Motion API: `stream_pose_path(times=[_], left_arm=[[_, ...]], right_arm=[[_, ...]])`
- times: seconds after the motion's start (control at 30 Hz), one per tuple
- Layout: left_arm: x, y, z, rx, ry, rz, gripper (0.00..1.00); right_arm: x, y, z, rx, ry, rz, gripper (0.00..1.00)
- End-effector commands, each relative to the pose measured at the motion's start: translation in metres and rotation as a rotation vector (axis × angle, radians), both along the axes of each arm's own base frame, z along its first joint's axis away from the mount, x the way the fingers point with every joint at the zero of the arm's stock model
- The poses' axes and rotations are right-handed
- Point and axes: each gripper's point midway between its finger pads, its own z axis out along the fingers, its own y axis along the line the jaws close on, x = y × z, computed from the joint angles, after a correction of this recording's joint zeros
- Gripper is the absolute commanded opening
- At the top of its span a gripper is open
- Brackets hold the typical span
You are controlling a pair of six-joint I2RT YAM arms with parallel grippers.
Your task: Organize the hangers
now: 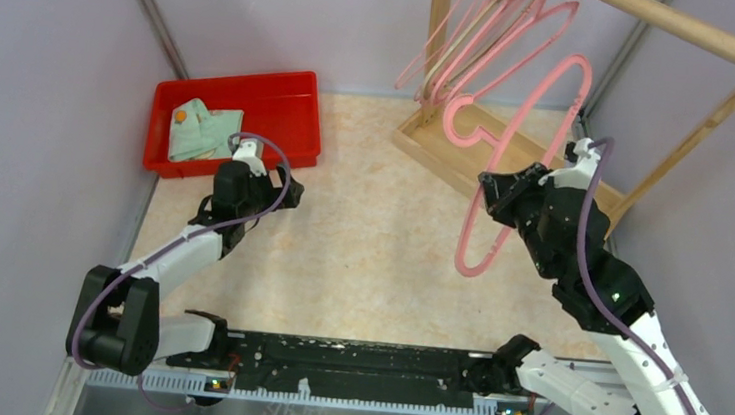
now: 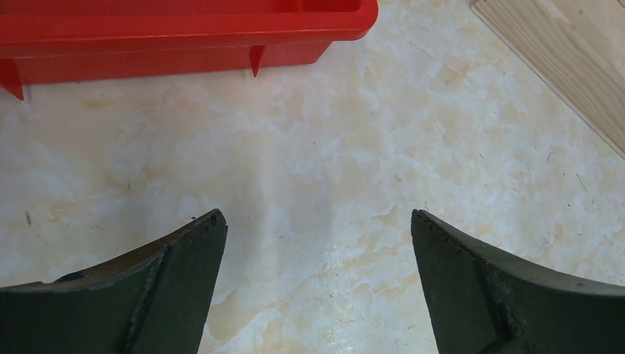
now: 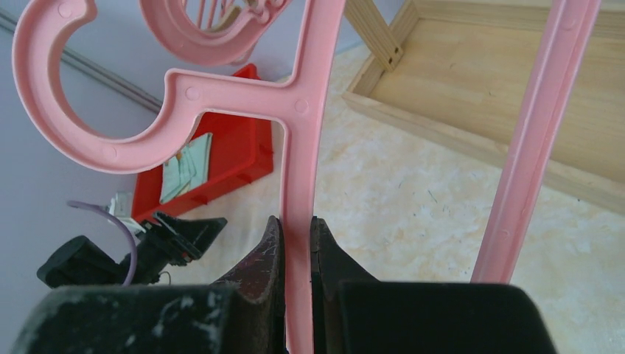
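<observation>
My right gripper [image 1: 493, 194] is shut on a pink hanger [image 1: 461, 248] and holds it in the air, tilted, in front of the wooden rack. In the right wrist view the jaws [image 3: 296, 223] pinch one thin bar of the hanger [image 3: 302, 147]; its hook [image 3: 44, 96] curls up to the left. Several more hangers [image 1: 480, 22], pink and pale beige, hang bunched on the rack's rail. My left gripper [image 1: 285, 186] hovers low over the table beside the red bin. It is open [image 2: 317, 215], and only bare table shows between its fingers.
The wooden rack has a slanted top rail [image 1: 680, 26] and a shallow base tray [image 1: 429, 143] at the back right. A red bin [image 1: 292, 101] with folded pale-green cloth [image 1: 205, 128] stands at the back left. Grey walls close in both sides.
</observation>
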Motion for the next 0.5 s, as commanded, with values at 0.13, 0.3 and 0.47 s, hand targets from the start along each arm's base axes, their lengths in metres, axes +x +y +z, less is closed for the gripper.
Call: stream_pose_path(times=[0.13,0.3,0.47], left_arm=[[0.003,-0.004,0.011,0.002,-0.036,-0.026,1.00],[0.001,-0.003,0.008,0.010,-0.031,-0.025,1.00],[0.002,-0.003,0.005,0.011,-0.030,-0.023,1.00]], right_arm=[[0.017,-0.010,0.062,0.076,-0.187,-0.087,0.00],[0.026,-0.014,0.095,0.106,-0.274,-0.121,0.00],[0.035,-0.024,0.122,0.088,-0.319,-0.161,0.00]])
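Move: The right gripper already holds the last pink hanger, hook ahead and to the left. The free stretch of the rack bar just right of the hung hangers is about 25 cm ahead of it, 3 cm to its right and some 17 cm higher. The hung hangers are roughly 21 cm ahead, 2 cm left and 6 cm up; the wooden tray is 24 cm ahead, 8 cm right and 35 cm below. From the idle left gripper that bar stretch is about 14 cm ahead, 33 cm right and 42 cm up. Keep the right fingers shut on the pink hanger's arm and raise it some 5 to 6 cm, adding about 3.5 cm forward as you climb, to bring the hanger towards the rack bar. Tip the fingers up by about 10 degrees and swing them slightly clockwise on the way. ##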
